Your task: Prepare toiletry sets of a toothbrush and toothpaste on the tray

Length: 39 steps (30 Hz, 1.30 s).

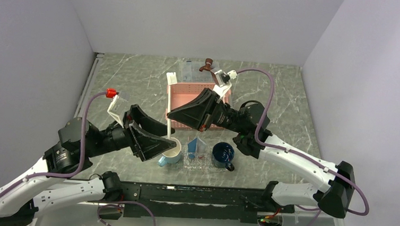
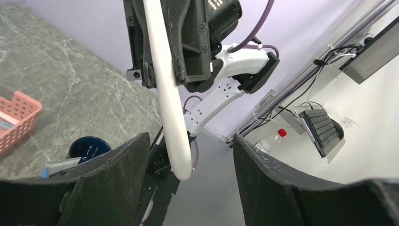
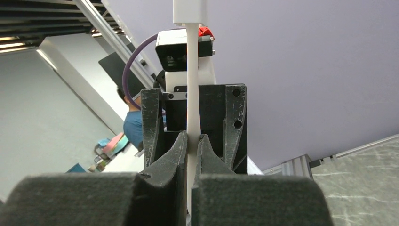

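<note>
My right gripper (image 1: 172, 116) is shut on a slim white toothbrush (image 1: 169, 128) and holds it upright in the air. In the right wrist view the toothbrush (image 3: 192, 94) runs straight up from between the shut jaws (image 3: 192, 141). My left gripper (image 1: 173, 136) is open, and the toothbrush's rounded lower end (image 2: 181, 160) hangs between its fingers (image 2: 190, 141), nearer the left one and touching neither. A light-blue toothpaste (image 1: 198, 145) stands tilted in the small clear tray (image 1: 200, 163), which sits between two cups. The toothpaste (image 2: 61, 165) also shows in the left wrist view.
A light-blue cup (image 1: 171, 156) stands left of the tray and a dark blue mug (image 1: 222, 153) right of it. Behind them is a pink lattice basket (image 1: 186, 93), with a larger clear tray (image 1: 193, 67) and a brown object (image 1: 207, 64) at the back.
</note>
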### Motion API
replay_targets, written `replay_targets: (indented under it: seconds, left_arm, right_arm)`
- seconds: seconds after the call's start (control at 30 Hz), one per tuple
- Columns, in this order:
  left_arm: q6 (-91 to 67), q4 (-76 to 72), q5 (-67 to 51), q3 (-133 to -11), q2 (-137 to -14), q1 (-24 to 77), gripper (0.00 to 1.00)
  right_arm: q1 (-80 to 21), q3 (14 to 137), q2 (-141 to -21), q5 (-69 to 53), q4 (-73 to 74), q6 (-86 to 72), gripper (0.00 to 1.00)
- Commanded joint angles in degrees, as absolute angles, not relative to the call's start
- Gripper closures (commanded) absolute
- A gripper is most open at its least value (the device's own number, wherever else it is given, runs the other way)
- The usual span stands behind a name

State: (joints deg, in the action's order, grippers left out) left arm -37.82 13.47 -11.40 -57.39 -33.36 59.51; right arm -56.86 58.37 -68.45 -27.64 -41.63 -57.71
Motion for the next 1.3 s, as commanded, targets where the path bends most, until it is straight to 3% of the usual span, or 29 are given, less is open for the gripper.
replay_targets:
  seconds: [0.0,0.37,0.5,0.57,0.67,0.73,1.27]
  left_arm:
    - [-39.6,8.4,-14.6,-56.9,-33.5,59.7,0.32]
    - [-40.3,7.3,-16.3,-56.2,-33.1,59.8,0.71]
    - [-40.2,7.8,-16.3,-56.6,-33.5,59.7,0.98]
    - [-39.9,8.7,-15.9,-56.8,-33.7,59.8,1.00]
    - [-39.4,9.8,-14.9,-56.4,-33.4,59.7,1.00]
    - [-38.9,11.1,-14.1,-56.3,-33.0,59.7,1.00]
    - [-33.2,28.9,-19.9,-58.8,-30.5,59.8,1.00]
  right_arm:
    - [-58.1,58.9,-68.3,-28.4,-47.1,-58.6,1.00]
    - [-59.4,57.9,-67.2,-26.5,-46.7,-57.0,1.00]
    - [-59.7,58.2,-66.4,-26.1,-42.9,-54.2,0.98]
    - [-59.7,58.2,-65.2,-25.4,-39.9,-52.2,0.91]
    - [-59.6,59.0,-63.4,-24.6,-34.0,-48.7,0.66]
    - [-59.7,59.4,-62.2,-24.1,-30.0,-46.3,0.56]
    - [-57.5,77.8,-58.7,-24.0,18.1,-16.3,0.47]
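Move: The left hand's open fingers are around the lower end of the white toothbrush, whose middle is about 6 cm ahead and 5 cm above. Some 37 cm below it, the light-blue mug stands about 5 cm ahead and 3 cm left, the toothpaste set 7 cm ahead and 5 cm right, the dark mug 6 cm ahead and 16 cm right. The right hand still holds the toothbrush, its middle about 2 cm ahead and 1 cm above. Left pinches the handle's lower end, then right opens and draws off rightward, left lowering the toothbrush about 5 cm. ##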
